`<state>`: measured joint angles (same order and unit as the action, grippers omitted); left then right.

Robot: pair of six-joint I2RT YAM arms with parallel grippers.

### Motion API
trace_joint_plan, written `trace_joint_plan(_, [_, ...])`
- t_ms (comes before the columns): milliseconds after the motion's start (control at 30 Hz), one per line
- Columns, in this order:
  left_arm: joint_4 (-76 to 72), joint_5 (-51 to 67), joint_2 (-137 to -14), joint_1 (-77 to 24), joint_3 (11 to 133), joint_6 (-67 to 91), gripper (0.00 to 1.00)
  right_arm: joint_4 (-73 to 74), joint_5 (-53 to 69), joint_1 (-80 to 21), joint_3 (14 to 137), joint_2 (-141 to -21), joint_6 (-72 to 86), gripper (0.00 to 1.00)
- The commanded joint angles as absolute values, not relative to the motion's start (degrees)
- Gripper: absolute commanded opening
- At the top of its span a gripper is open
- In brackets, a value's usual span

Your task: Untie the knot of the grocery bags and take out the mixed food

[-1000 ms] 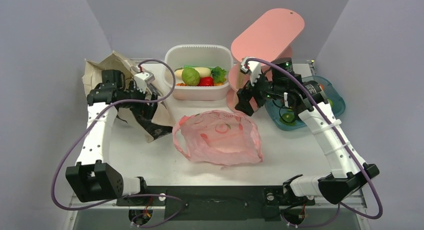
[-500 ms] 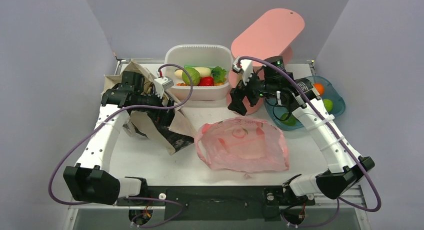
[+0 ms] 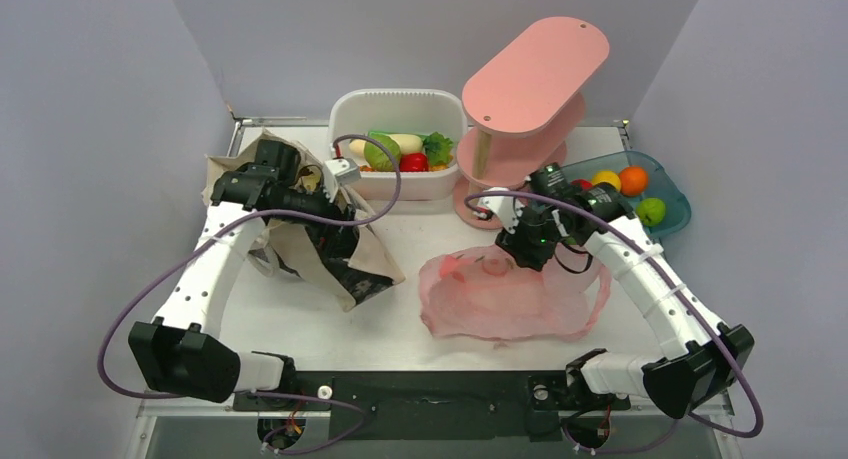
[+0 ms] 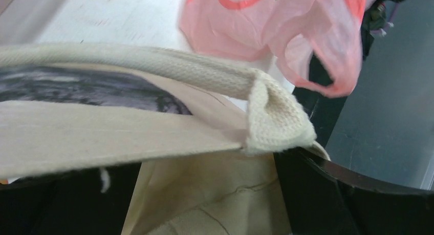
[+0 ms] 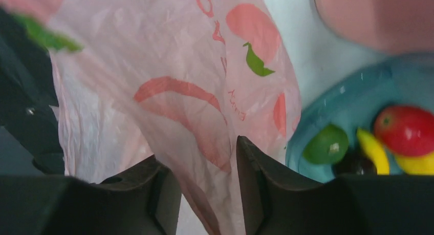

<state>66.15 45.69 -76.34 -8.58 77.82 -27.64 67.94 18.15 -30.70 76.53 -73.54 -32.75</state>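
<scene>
The pink plastic bag lies crumpled at the table's centre right. My right gripper has come down on the bag's upper edge. In the right wrist view the right gripper is half closed around a loose fold of the pink bag, and a gap still shows. The beige canvas tote hangs over my left gripper, which is mostly hidden in it. In the left wrist view the left gripper stands wide with the tote cloth between its fingers and the strap across. The round green vegetable, white radish and leafy green sit in the white tub.
A red pepper is also in the tub. A pink three-tier stand rises at the back right. Beside it is a teal tray holding an orange and a lime. The tray is close to my right fingers.
The left arm carried the tote to the right. The pink bag shifted right. The right arm swung down from the stand onto the bag, and its jaws narrowed.
</scene>
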Motion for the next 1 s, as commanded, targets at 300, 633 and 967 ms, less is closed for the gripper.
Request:
trace_joint_plan(300, [50.23, 56.72, -84.00, -32.73, 81.57, -23.97, 0.97, 71.74, 32.19, -18.44, 91.16, -68.77, -26.38, 0.76])
trace_joint_plan(633, [60.99, 60.06, -68.84, -12.47, 83.13, -33.83, 0.97, 51.21, 30.87, -29.74, 93.37, -69.52, -6.12, 0.80])
trace_joint_plan(967, [62.05, 48.27, -55.60, -5.73, 76.99, -36.59, 0.97, 39.41, 26.78, -40.15, 100.12, -81.54, 6.29, 0.80])
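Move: The canvas grocery bag's middle lies about 6 cm left of the left hand, 1 ahead and 12 below; the white bin is about 21 cm ahead and 12 right. From the right hand, the canvas bag is roughly 43 cm left and 5 ahead; the pink plastic bag, its rim between the fingers, centres 7 cm back and 1 left, and the pink shelf's foot stands 13 ahead, 4 left. Left shoves canvas bag about 12 cm right, then withdraws up-left; right drags and releases plastic bag, rising leftward. ##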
